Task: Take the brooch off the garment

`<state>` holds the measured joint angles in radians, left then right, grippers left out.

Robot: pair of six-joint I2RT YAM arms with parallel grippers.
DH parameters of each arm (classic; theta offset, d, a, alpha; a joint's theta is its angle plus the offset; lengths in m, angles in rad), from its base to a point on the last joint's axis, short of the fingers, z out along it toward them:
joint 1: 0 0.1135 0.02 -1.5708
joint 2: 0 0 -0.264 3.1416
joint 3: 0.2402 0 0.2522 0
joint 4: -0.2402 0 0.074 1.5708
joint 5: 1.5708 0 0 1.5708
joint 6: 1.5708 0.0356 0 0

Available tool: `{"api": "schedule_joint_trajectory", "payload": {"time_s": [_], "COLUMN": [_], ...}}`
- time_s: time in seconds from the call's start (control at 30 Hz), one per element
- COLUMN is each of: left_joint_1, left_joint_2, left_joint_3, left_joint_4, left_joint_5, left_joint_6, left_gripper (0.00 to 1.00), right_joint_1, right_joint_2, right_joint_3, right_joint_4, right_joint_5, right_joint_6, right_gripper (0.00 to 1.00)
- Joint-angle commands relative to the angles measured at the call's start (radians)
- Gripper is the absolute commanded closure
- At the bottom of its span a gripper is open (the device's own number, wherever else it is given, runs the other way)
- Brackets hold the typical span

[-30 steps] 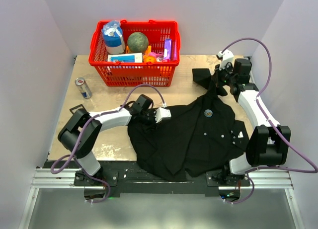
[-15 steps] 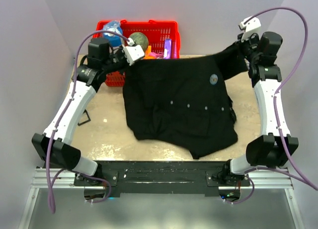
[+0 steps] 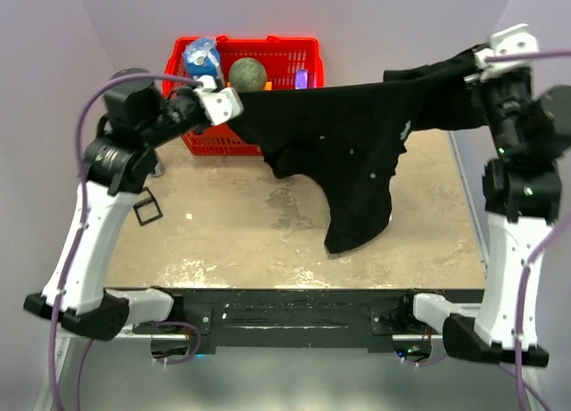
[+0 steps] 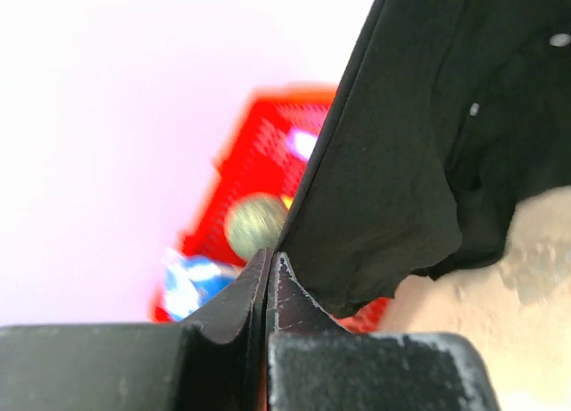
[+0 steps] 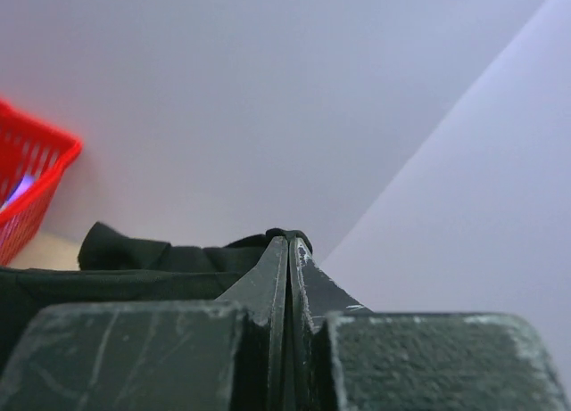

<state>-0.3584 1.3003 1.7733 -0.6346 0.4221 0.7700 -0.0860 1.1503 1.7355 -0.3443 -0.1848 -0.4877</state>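
The garment (image 3: 357, 135), a black shirt with small white buttons, hangs stretched in the air between both raised arms, its lower part drooping to the table. A small pale spot (image 3: 406, 129) on its right part looks like the brooch seen at a slant. My left gripper (image 3: 241, 100) is shut on the shirt's left edge, in front of the basket. My right gripper (image 3: 475, 61) is shut on the right end, high up. In the left wrist view the gripper (image 4: 272, 255) pinches the black cloth (image 4: 401, 161). The right wrist view shows the gripper (image 5: 290, 240) closed on a fold (image 5: 134, 268).
A red basket (image 3: 214, 136) with a green ball (image 3: 247, 74) and a blue packet (image 3: 202, 59) stands at the back left, right behind the left gripper. A small black frame (image 3: 143, 206) lies on the tan table (image 3: 232, 224) at the left. Walls close in on both sides.
Both arms have risen and spread apart, lifting the shirt from the table until it hangs taut between them. The right gripper went up and right, the left went up and back toward the basket.
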Motion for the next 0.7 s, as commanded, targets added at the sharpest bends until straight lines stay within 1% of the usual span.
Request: {"api": "schedule_joint_trajectory", "payload": {"time_s": [0.0,0.17,0.27,0.4,0.43,0.57,0.6,0.67], "left_joint_1": [-0.016,-0.017,-0.028,-0.051,-0.054,-0.068,-0.068,-0.068], "left_joint_2": [-0.116,-0.160,-0.183,-0.188,-0.185,-0.167,-0.165,-0.171], "left_joint_3": [0.098,0.211,0.255,0.304,0.319,0.316,0.302,0.223], "left_joint_4": [0.026,0.035,0.036,0.032,0.030,0.006,-0.002,-0.037], "left_joint_5": [-0.016,-0.060,-0.068,-0.074,-0.075,-0.082,-0.079,-0.069], "left_joint_6": [0.002,0.023,0.055,0.089,0.113,0.150,0.149,0.146], "left_gripper": [1.00,1.00,1.00,1.00,1.00,1.00,1.00,1.00], "right_joint_1": [-0.012,-0.011,-0.011,-0.011,-0.012,-0.011,-0.011,-0.012], "right_joint_2": [-0.087,-0.144,-0.136,-0.107,-0.100,-0.103,-0.109,-0.124], "right_joint_3": [0.136,0.240,0.327,0.445,0.453,0.392,0.331,0.253], "right_joint_4": [0.031,0.042,0.056,0.067,0.068,0.100,0.111,0.126], "right_joint_5": [0.102,0.136,0.177,0.182,0.182,0.160,0.154,0.145], "right_joint_6": [-0.054,-0.114,-0.146,-0.212,-0.253,-0.360,-0.385,-0.468], "right_gripper": [1.00,1.00,1.00,1.00,1.00,1.00,1.00,1.00]}}
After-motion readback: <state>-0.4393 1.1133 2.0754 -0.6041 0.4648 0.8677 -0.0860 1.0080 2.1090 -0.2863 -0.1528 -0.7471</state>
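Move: The garment is already pinched at two corners, one per hand. The middle of its hanging part lies about 25 cm to the left hand's right, 5 cm back and 18 below; from the right hand it is 21 cm left, 5 back and 26 below. From the left hand, the red basket is straight ahead some 24 cm and 37 down; the black frame is 24 cm left, roughly level and 45 below. The brooch can't be seen. Up and back towards the robot, both hands swing together in one fast sweep, rising about 18 cm while the left draws back some 15 cm and the right a bit over 20, easing off at the top. Both wrists tip their fingertips upward by some 30 degrees, the shut fingers keeping hold of the garment's corners as it is hoisted away from the basket. ##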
